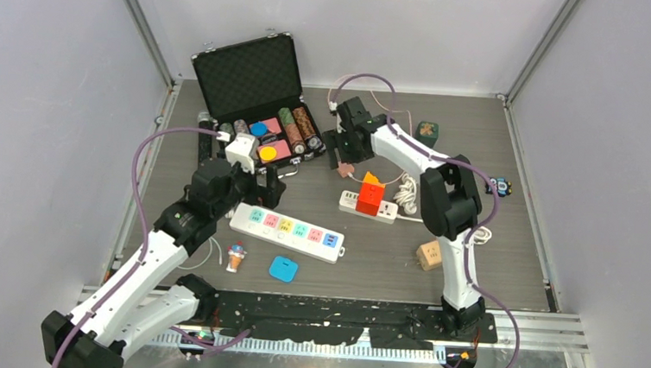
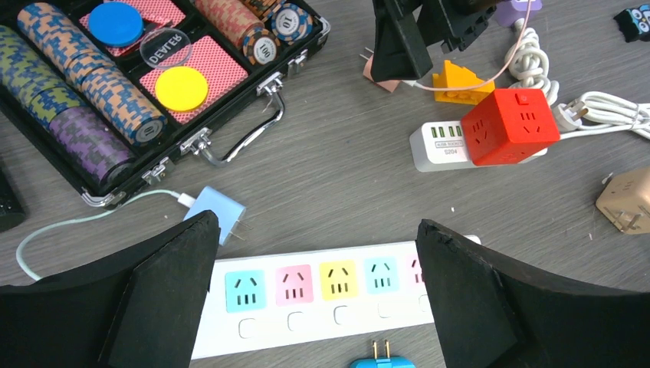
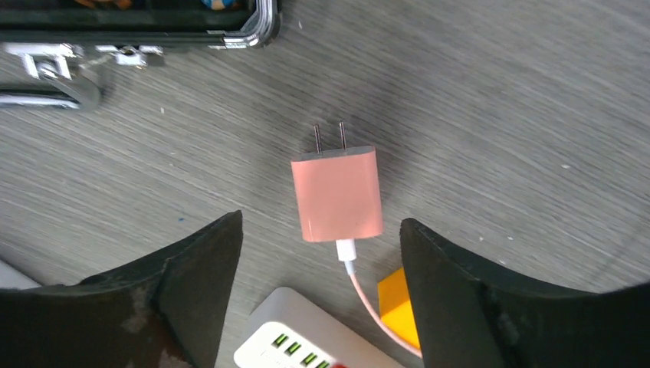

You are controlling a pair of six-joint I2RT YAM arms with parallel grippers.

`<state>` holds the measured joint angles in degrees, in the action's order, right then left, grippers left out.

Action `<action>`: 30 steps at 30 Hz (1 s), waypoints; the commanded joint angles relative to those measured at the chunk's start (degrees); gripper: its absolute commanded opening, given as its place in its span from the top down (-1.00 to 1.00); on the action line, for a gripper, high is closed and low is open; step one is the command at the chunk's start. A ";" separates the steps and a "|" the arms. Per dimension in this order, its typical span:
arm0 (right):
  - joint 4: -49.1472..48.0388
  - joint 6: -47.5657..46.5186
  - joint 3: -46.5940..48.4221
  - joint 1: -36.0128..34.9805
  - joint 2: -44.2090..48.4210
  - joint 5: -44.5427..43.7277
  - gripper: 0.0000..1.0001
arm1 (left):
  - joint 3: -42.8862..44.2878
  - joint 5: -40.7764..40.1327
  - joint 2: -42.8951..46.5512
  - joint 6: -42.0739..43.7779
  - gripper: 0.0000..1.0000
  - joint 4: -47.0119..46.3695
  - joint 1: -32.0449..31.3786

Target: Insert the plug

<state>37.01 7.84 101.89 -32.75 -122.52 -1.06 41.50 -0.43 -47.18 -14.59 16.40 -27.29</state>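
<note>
A pink plug (image 3: 337, 195) with two prongs and a pink cable lies flat on the table; it also shows in the top view (image 1: 345, 170). My right gripper (image 3: 320, 222) is open and hovers just above it, one finger on each side, not touching it; it shows in the top view too (image 1: 342, 155). A white power strip (image 1: 288, 230) with several coloured sockets lies mid-table, all its visible sockets free (image 2: 268, 330). My left gripper (image 2: 316, 222) is open and empty above the strip's far edge, and it shows in the top view as well (image 1: 261, 184).
A light blue plug (image 2: 216, 215) lies beyond the strip's left end. A blue plug (image 1: 283, 268) lies in front of it. An open poker chip case (image 1: 255, 92) stands at the back left. A red cube socket (image 1: 370, 197) sits on a white USB strip (image 1: 387, 212). A beige adapter (image 1: 428, 254) lies at the right.
</note>
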 commanded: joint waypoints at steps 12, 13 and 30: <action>-1.17 -7.43 1.12 0.30 -4.40 1.45 0.27 | 1.08 -1.52 0.36 -0.76 -0.99 -0.83 0.98; -1.56 -7.49 1.12 0.25 -4.27 1.47 0.33 | 1.44 -1.20 -0.03 -0.79 -0.99 -1.03 1.12; -26.34 -17.63 -13.48 0.16 21.54 10.64 0.50 | 14.52 6.81 -5.81 -7.26 -0.99 4.55 6.10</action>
<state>21.30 -5.56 89.45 -32.45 -110.43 4.78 52.23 2.57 -53.04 -19.55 19.44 -22.48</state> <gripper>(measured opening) 0.493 0.994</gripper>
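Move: The pink plug lies on the table almost straight below the right hand, about 4 cm down, with its prongs away from the hand and its cable trailing back. From that hand, the yellow piece is some 6 cm right and 2 cm back, the red cube on the white power strip about 6 cm right and 7 cm back, and the open chip case some 16 cm left and 6 cm ahead. From the left hand, the plug is roughly 15 cm ahead, 16 cm right and 18 cm below. The pink plug is pinched by its two sides as the right hand sinks about 4 cm onto it and its fingers close to half open. Keeping hold, the hand edges forward a little, then lifts fast by some 9 cm, tipping its fingers up about 20 degrees and turning slightly counter-clockwise. Late on, the empty left hand, still wide open, rises about 5 cm and goes a little forward. ##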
